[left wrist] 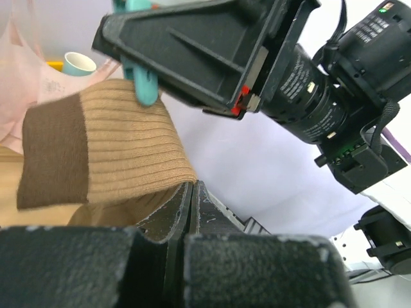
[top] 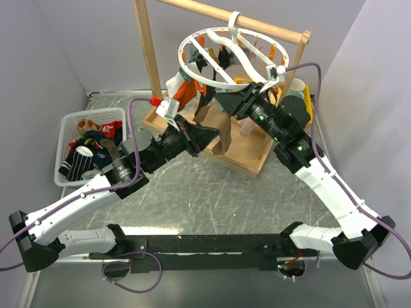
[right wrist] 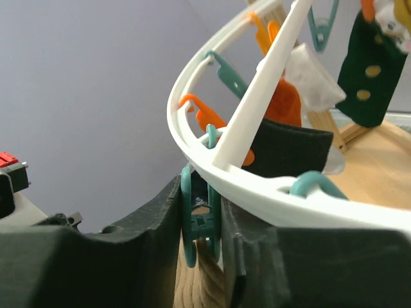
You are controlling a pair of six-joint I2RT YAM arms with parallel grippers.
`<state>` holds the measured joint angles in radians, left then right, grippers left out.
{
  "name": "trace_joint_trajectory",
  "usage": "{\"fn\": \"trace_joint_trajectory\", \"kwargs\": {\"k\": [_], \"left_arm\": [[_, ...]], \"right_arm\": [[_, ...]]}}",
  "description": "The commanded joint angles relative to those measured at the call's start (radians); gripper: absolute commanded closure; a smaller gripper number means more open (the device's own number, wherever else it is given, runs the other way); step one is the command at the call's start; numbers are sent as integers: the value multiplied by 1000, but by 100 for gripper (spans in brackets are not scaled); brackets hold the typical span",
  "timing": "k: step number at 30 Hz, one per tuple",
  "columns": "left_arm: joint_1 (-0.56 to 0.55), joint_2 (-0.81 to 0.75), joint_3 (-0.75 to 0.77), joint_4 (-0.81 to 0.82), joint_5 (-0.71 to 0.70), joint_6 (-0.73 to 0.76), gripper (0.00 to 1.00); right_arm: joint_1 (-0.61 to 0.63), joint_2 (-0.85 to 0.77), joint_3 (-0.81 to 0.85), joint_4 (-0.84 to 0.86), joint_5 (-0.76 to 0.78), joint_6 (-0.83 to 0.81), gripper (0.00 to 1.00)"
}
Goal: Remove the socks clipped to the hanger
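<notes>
The white ring hanger (top: 184,59) (right wrist: 192,144) hangs from the wooden rack with several socks clipped under it. My right gripper (top: 226,102) (right wrist: 202,199) reaches up under the ring's near rim. It is shut on a teal clothespin (right wrist: 200,218), whose lower end holds a tan and brown sock (left wrist: 96,147) (top: 225,144). My left gripper (top: 212,136) (left wrist: 191,186) is lower and to the left. Its jaws are pressed together, and the lower corner of that sock meets their tips. A dark green sock (right wrist: 369,77) and a black sock (right wrist: 292,151) hang further round the ring.
A white mesh basket (top: 66,128) with several socks in it stands at the left. The wooden rack's base (top: 247,154) and upright post (top: 146,45) are behind the grippers. A teal cup (left wrist: 78,63) stands at the back. The two arms are close together under the ring.
</notes>
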<state>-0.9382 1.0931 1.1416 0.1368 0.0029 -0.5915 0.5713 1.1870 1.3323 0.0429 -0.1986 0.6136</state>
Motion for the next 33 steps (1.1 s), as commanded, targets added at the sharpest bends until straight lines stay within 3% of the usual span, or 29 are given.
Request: {"fn": "trace_joint_trajectory", "kwargs": {"k": [1,8,10,13,18,24,25,28,33], "left_arm": [[-19,-12,-8,0,25,-14,99],[-19,-64,-72,-97,87,7,99],[-19,-65,-53,-215,80,25,99],[-19,-50,28,-491,-64,45,99],[-19,-59,102,-712,-307,58,99],[41,-81,187,-879,-552,74,99],[83,-76,199,-899,-585,82,99],[192,-68,227,-950,-618,122,99],[375,-39,242,-993,-705,180,99]], "right_arm": [[-5,-89,-31,34,74,-87,77],[-10,-130,-35,-18,100,-144,78],[-16,-141,-42,-29,116,-161,78],[-25,-161,-50,-64,145,-182,78],[-34,-194,-65,-95,194,-210,76],[-37,-216,-65,-147,298,-204,50],[-39,-225,-65,-159,307,-198,38],[-42,-245,-73,-170,346,-201,22],[-42,-279,-79,-201,379,-218,18]]}}
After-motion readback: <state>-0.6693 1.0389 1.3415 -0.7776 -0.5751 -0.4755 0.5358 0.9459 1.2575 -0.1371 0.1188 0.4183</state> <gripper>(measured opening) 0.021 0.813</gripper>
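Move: The left hand already pinches the tan sock; the basket lies about 45 cm to its left, 15 cm ahead and 37 cm below. The teal clip holding the sock is about 9 cm ahead of the left hand, 1 cm to its right and 4 cm above. That clip sits between the right hand's pads; from the right hand, the black sock hangs 4 cm ahead, 4 cm left and 6 cm lower, the orange sock 4 cm ahead, 10 cm left and 8 cm lower. Down first, some 11 cm, the left hand draws the pinched sock away from the clip, then sweeps about 20 cm left and somewhat forward towards the basket, its wrist swinging counter-clockwise until the fingers point forward and down. Meanwhile the right hand shifts about 10 cm right, keeping the clip squeezed for the first 6 cm or so, then opens wide and lets go. ##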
